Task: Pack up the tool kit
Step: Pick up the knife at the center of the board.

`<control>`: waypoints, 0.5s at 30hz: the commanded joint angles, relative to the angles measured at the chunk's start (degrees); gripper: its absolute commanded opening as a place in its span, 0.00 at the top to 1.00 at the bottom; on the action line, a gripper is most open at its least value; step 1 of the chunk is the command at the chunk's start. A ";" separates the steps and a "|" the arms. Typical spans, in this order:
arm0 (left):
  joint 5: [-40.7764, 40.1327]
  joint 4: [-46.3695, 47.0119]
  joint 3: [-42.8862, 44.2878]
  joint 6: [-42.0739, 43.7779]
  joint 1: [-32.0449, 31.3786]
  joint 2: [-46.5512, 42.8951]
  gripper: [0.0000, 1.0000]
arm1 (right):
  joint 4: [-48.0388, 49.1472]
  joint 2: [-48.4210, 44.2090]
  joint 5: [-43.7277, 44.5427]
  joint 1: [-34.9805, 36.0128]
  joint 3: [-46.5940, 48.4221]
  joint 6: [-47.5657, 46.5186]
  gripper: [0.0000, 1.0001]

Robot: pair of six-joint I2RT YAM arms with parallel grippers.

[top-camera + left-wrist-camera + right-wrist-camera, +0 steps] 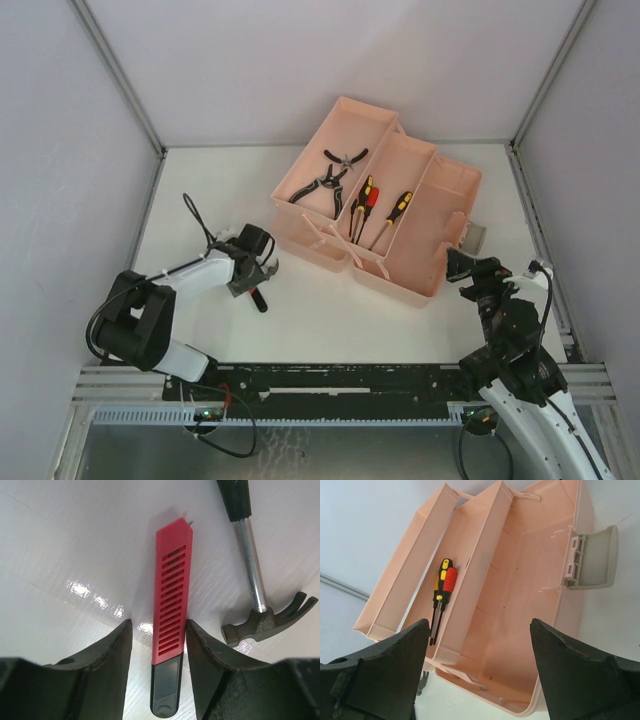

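The salmon-pink toolbox (pixel 455 195) stands open at the back of the table, its trays fanned out. Black-handled pliers (pixel 325 182) lie in the far tray and screwdrivers (pixel 368 205) in the middle one. My left gripper (pixel 262 280) is low over the table, open, its fingers either side of a flat red tool with a black end (pixel 170 595). The right finger is against the tool and the left finger stands apart from it. A small hammer (pixel 265 624) lies just to its right. My right gripper (pixel 480 647) hangs open in front of the toolbox (pixel 520 605), holding nothing.
A grey latch flap (pixel 592 557) sticks out from the toolbox's right side. The yellow and red screwdrivers (pixel 442 590) lie side by side in the tray. White walls with metal posts close the table in on three sides.
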 commanded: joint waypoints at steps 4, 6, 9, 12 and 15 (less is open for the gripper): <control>1.75 -0.52 0.70 3.38 2.01 2.93 0.61 | 0.61 -0.59 1.10 -0.33 -0.04 0.33 0.18; 2.19 -0.41 0.83 3.20 2.01 3.28 0.71 | 0.62 -0.71 0.97 -0.33 -0.05 0.21 0.18; 3.29 0.52 -0.20 2.57 2.01 3.42 0.76 | 0.44 -1.06 1.27 -0.33 -0.03 0.35 0.18; 4.38 2.04 -1.80 1.84 2.03 2.82 0.80 | 0.35 -0.92 1.32 -0.31 -0.04 0.46 0.18; 5.74 4.00 -3.40 1.27 2.01 2.06 0.88 | 0.42 -0.62 1.39 -0.31 -0.04 0.67 0.18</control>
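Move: The red-and-black knife lies almost between the left hand's open fingers, its middle about 1 cm ahead and 1 cm below, running from near right to far left. The hammer's head is roughly 6 cm ahead and 6 cm to the right, on the table about 1 cm below; the open tool box's middle is some 27 cm ahead, 40 cm right. From the right hand the knife lies about 65 cm left, 5 cm ahead and 22 cm below. The knife's red body gets pinched from both long sides, near its middle: the left hand, low over the table and pointing steeply down, slides forward a little under 1 cm while its half-open fingers close, stopping at the knife's width. It then holds there, with no real turn of the wrist and no lift. ##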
